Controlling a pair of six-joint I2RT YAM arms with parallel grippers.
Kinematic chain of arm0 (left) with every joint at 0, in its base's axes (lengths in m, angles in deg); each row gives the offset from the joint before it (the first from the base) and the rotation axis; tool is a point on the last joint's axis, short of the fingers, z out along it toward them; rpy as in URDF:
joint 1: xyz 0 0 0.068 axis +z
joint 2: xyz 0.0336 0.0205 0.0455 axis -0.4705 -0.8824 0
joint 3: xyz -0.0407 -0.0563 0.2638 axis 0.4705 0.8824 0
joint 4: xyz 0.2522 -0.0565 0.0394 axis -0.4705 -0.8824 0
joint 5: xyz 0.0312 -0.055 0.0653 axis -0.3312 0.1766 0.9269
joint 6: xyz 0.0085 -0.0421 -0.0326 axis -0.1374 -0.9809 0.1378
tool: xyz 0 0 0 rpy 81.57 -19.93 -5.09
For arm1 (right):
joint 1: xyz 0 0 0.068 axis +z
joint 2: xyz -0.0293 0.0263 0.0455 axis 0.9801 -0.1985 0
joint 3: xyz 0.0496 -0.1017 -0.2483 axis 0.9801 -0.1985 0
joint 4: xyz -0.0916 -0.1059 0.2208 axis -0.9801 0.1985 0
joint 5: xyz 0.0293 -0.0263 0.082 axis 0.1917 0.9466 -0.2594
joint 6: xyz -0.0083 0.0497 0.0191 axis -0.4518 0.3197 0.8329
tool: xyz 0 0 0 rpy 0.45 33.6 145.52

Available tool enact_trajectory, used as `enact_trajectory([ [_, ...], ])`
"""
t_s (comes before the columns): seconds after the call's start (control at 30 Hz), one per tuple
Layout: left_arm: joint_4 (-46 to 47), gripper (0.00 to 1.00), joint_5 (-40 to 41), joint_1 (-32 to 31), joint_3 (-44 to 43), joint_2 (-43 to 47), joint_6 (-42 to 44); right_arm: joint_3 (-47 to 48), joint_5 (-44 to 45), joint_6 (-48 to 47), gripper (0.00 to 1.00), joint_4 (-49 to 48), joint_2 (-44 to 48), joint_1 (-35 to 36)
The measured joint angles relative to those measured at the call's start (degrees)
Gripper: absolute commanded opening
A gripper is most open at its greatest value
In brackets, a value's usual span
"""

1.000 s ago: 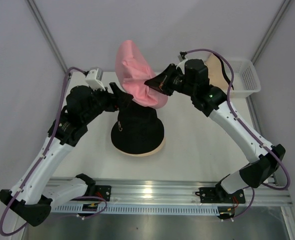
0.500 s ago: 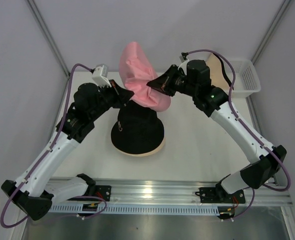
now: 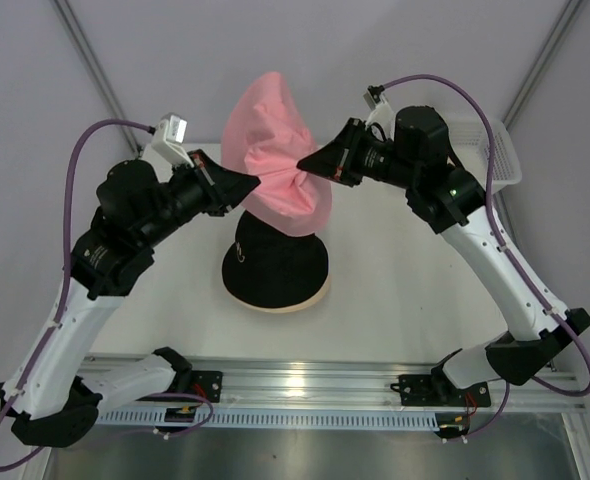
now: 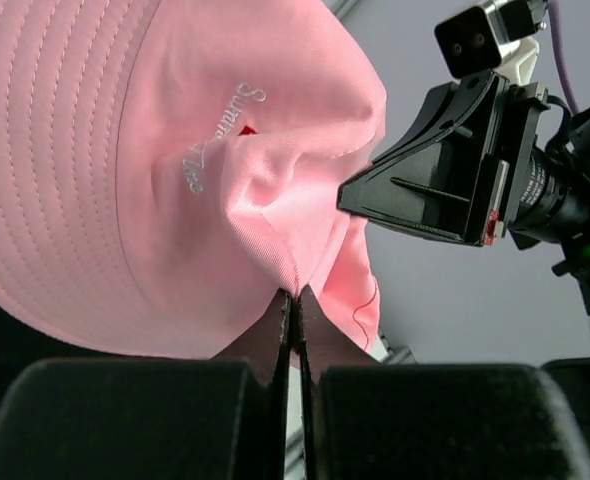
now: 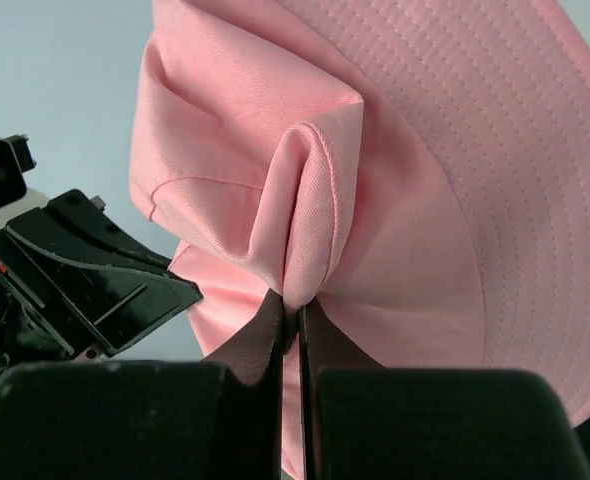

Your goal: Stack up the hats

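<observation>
A pink hat [image 3: 272, 160] hangs crumpled in the air between both arms, above a black hat [image 3: 275, 262] with a small yellow mark. The black hat sits on a pale peach hat [image 3: 320, 294] whose brim shows at its lower edge. My left gripper [image 3: 257, 181] is shut on a fold of the pink hat [image 4: 175, 180] from the left. From the right, my right gripper [image 3: 300, 165] is shut on another pinch of the same pink hat [image 5: 395, 170]. A cream-beige hat [image 3: 453, 145] lies partly hidden behind the right arm.
A white lattice basket [image 3: 498, 155] stands at the back right corner of the white table [image 3: 395, 290]. Grey walls close in on three sides. The metal rail [image 3: 305, 385] with the arm bases runs along the near edge.
The left gripper closed on the pink hat. Both arms rose, lifting the pink hat higher above the black hat and spreading it a little.
</observation>
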Motion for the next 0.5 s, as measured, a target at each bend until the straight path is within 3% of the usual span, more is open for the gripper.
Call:
enact_trajectory([
  [0.27, -5.5, 0.01, 0.2, -0.8, 6.1, 7.6, -6.2, -7.4, -0.5, 0.3, 0.0, 2.4, 3.3, 1.7],
  [0.5, -9.0, 0.01, 6.1, -0.8, 13.2, 17.9, -9.3, -14.0, 7.7, 0.1, 0.0, 9.0, 3.1, 1.9],
])
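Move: The black hat on the stand, crown up, lies about 20 cm below my left hand, some 4 cm back and 3 cm to its right; from my right hand it is about 6 cm back, 4 cm to the left and 20 cm down. The cream hat sits just under it, about 4 cm lower. The pink hat hangs between my hands, its middle about 3 cm ahead of the left fingers and 3 cm to their right. My right hand keeps its pinch on the pink hat and lowers it about 12 cm towards the black hat, easing back a little at first and dipping its fingertips some 20 degrees. My left hand, its fingers still shut, comes free of the pink cloth and draws away, back and to the left while sinking, about 5 cm each way. ##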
